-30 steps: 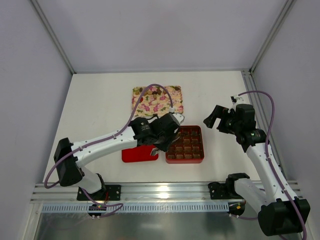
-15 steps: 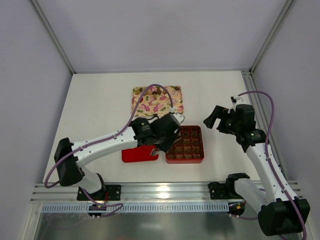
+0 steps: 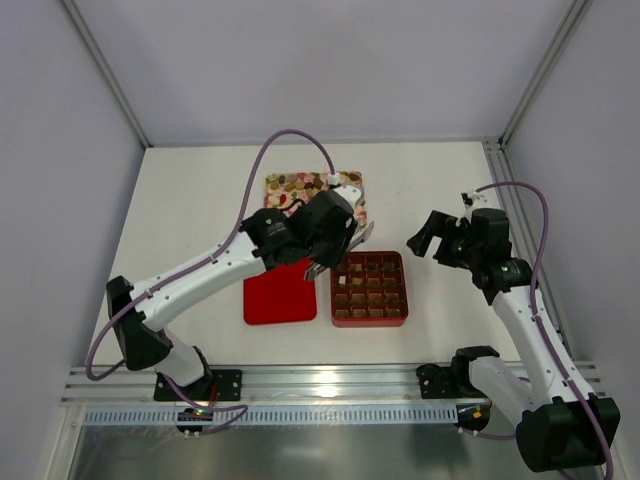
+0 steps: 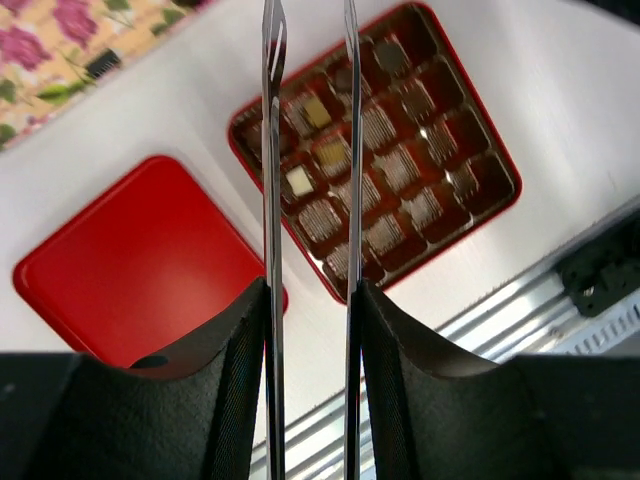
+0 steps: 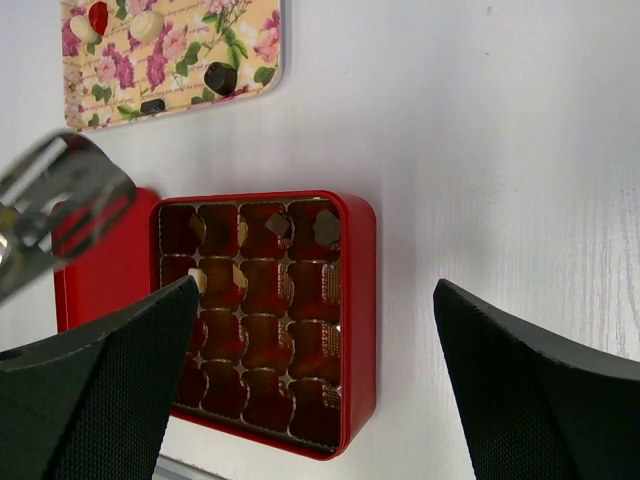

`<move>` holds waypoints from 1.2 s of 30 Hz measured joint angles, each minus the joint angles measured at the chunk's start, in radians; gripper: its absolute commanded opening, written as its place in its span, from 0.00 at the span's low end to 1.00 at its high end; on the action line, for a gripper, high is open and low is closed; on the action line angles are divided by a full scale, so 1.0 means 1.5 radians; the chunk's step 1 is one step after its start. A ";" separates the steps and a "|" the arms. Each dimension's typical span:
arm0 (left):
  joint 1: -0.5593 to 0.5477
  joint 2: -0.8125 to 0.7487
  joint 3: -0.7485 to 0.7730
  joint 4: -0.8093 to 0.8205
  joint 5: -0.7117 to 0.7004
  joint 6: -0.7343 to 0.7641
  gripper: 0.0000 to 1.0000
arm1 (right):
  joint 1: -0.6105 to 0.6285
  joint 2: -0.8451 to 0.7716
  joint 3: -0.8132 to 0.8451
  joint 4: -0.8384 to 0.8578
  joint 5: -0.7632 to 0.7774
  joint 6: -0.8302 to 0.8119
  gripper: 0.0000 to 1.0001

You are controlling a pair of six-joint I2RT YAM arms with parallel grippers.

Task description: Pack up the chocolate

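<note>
Chocolate pieces (image 5: pixel 220 76) lie on the flowered tray (image 3: pixel 345 185) at the back. The red box (image 3: pixel 403 292) with its brown gridded insert holds a few chocolates: dark ones (image 5: pixel 325 228) in the far row and pale ones (image 4: pixel 298 181) near its left side. My left gripper (image 3: pixel 325 265), with long thin metal fingers (image 4: pixel 271 150), hangs above the box's far left corner; it is open, with nothing between the blades (image 4: pixel 308 12). My right gripper (image 3: pixel 425 235) hovers to the right of the box, wide open and empty (image 5: pixel 315 290).
The red lid (image 3: pixel 280 297) lies flat just left of the box. An aluminium rail (image 3: pixel 330 385) runs along the near edge by the arm bases. Grey walls close in the table on three sides.
My left arm has lifted up and back from the box toward the tray, and its blades have parted slightly. The lid and the box's left column now show. The right arm is unmoved.
</note>
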 measured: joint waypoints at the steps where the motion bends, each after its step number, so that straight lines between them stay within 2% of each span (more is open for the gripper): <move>1: 0.014 0.006 0.019 -0.001 -0.004 0.003 0.40 | 0.000 0.000 0.000 0.000 0.000 0.000 1.00; 10: 0.147 0.164 0.193 -0.032 -0.034 0.050 0.41 | 0.000 0.001 0.000 0.001 -0.002 0.000 1.00; 15: 0.173 0.242 0.242 -0.049 -0.034 0.069 0.43 | 0.000 0.008 0.001 0.001 -0.002 -0.001 1.00; 36: 0.254 0.390 0.354 -0.082 -0.081 0.081 0.43 | 0.000 0.028 0.002 0.001 -0.005 -0.001 1.00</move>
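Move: The flowered chocolate tray lies about 29 cm ahead of the left hand, 6 cm to its left and 22 cm below; on it the cream oval chocolate is some 27 cm ahead and 9 cm left. The compartment box is almost underneath, level fore and aft and 6 cm to the right, while the red lid sits 2 cm ahead and 15 cm left. From the right hand the tray is roughly 22 cm ahead, 22 cm left and 16 cm below. Still holding the metal tongs parted, the left hand leaves the air over the compartment box and swings quickly forward to the tray, about 20 cm in all, rising a couple of centimetres at first, then sinking and drifting left to finish some 7 cm lower and 5 cm farther left. On the way the wrist turns about 20 degrees counter-clockwise and rolls its left side up; the fingers keep their opening, bringing the tongs over the chocolates near the cream oval. ##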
